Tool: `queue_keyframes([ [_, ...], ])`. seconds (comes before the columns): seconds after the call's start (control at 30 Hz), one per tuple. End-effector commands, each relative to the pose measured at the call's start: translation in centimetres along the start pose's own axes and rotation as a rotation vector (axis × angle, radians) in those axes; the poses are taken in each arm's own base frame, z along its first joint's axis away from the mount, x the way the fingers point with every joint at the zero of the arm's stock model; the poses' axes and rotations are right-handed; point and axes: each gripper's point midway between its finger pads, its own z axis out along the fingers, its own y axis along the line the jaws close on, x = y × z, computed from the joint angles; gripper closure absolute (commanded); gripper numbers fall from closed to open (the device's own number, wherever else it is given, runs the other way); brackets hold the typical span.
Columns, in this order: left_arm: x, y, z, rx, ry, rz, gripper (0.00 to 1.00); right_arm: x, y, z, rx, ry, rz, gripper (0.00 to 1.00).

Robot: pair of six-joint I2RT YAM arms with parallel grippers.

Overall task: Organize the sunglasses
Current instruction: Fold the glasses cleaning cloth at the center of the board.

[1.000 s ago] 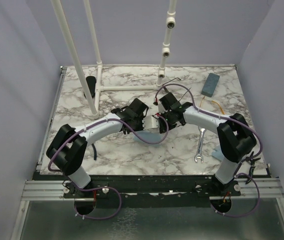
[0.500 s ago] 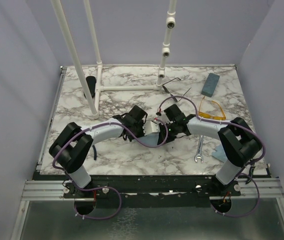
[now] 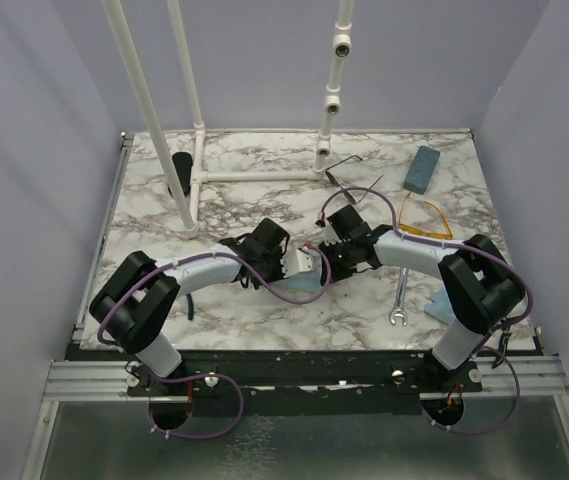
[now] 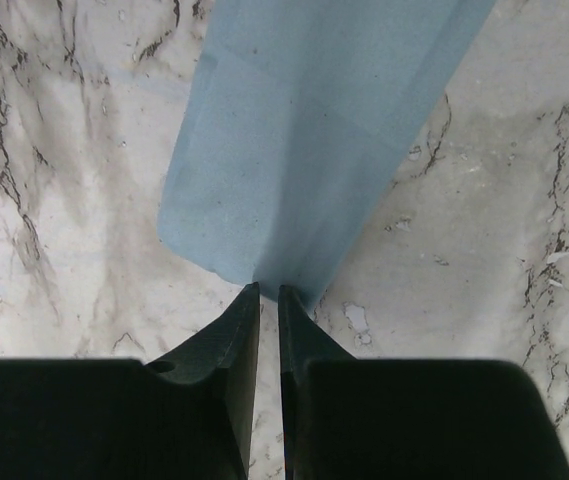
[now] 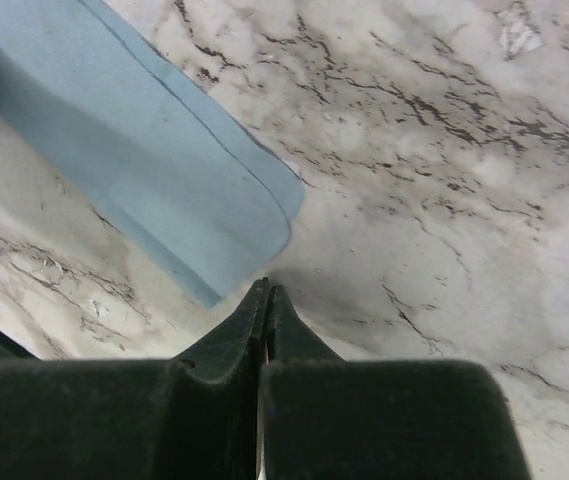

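Note:
The yellow-orange sunglasses (image 3: 426, 222) lie at the right of the marble table, just behind my right forearm. The thin dark wire sunglasses (image 3: 349, 164) lie further back near the white pipe. Neither gripper touches them. A light blue cloth (image 4: 314, 130) is stretched low over the table's middle. My left gripper (image 4: 269, 290) is shut on one end of the cloth, with only a narrow slit between the jaws. My right gripper (image 5: 267, 287) is shut with nothing in it, its tips just beside the cloth's (image 5: 154, 150) other corner. In the top view the two grippers (image 3: 297, 262) (image 3: 326, 258) face each other.
A blue-grey oblong case (image 3: 423, 168) lies at the back right and a black case (image 3: 181, 172) at the back left beside the white pipe frame (image 3: 254, 176). A wrench (image 3: 401, 292) and a small blue scrap (image 3: 436, 308) lie near the right arm's base.
Both grippers have come down and toward the near edge, with the cloth between them. The right gripper has closed completely. The yellow-orange sunglasses now show behind the right arm.

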Motion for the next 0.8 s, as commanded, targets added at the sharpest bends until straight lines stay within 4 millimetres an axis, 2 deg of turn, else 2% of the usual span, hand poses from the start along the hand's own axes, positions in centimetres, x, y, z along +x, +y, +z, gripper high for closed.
queue_keyframes([
  [0.0,1.5,-2.0,-1.0,0.063,0.037,-0.006,0.86,-0.9,-0.8,-1.7,0.089,-0.02,-0.039,0.97],
  [0.07,1.1,-2.3,-1.5,0.075,0.019,-0.008,0.85,-1.0,-0.3,-1.7,0.068,-0.016,-0.053,0.97],
  [0.23,0.0,-2.1,-2.5,0.077,-0.018,-0.022,0.85,-1.7,3.5,-1.1,-0.081,-0.052,-0.121,0.95],
  [0.3,-0.2,-1.9,-2.7,0.072,-0.021,-0.024,0.85,-2.2,4.3,-1.1,-0.118,-0.073,-0.125,0.95],
  [0.4,-0.2,-1.6,-2.9,0.066,-0.026,-0.029,0.85,-2.4,4.7,-0.8,-0.134,-0.074,-0.127,0.94],
  [0.57,0.1,-0.3,-3.5,0.041,-0.037,-0.071,0.81,-2.1,3.8,-0.6,-0.086,-0.061,-0.106,0.91],
  [0.67,-0.1,1.0,-4.1,0.013,-0.064,-0.126,0.61,-3.6,2.6,-2.0,0.004,-0.129,-0.092,0.74],
  [0.77,-0.4,2.1,-4.9,-0.017,-0.102,-0.18,0.35,-6.4,-0.1,-5.0,0.137,-0.233,-0.067,0.53],
])
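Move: The folded cleaning cloth lies flat as a strip between the two low hands: its middle is about 5 cm right and 1 cm ahead of the left hand, and about 5 cm left and 1 cm ahead of the right, barely 1 cm below both. From the right hand the wrench is some 16 cm right and 2 cm back, the sunglasses about 25 cm ahead and 7 cm right. A dark blue stick lies 18 cm left and 5 cm back of the left hand. The left fingertips come free of the cloth's left end, drawing back about 2 cm, then swinging left and forward again as they lift and open halfway. The nearly shut right fingers rise about 2 cm while going some 3 cm left towards the cloth's right end, then ease a little back right and forward, opening partway. ##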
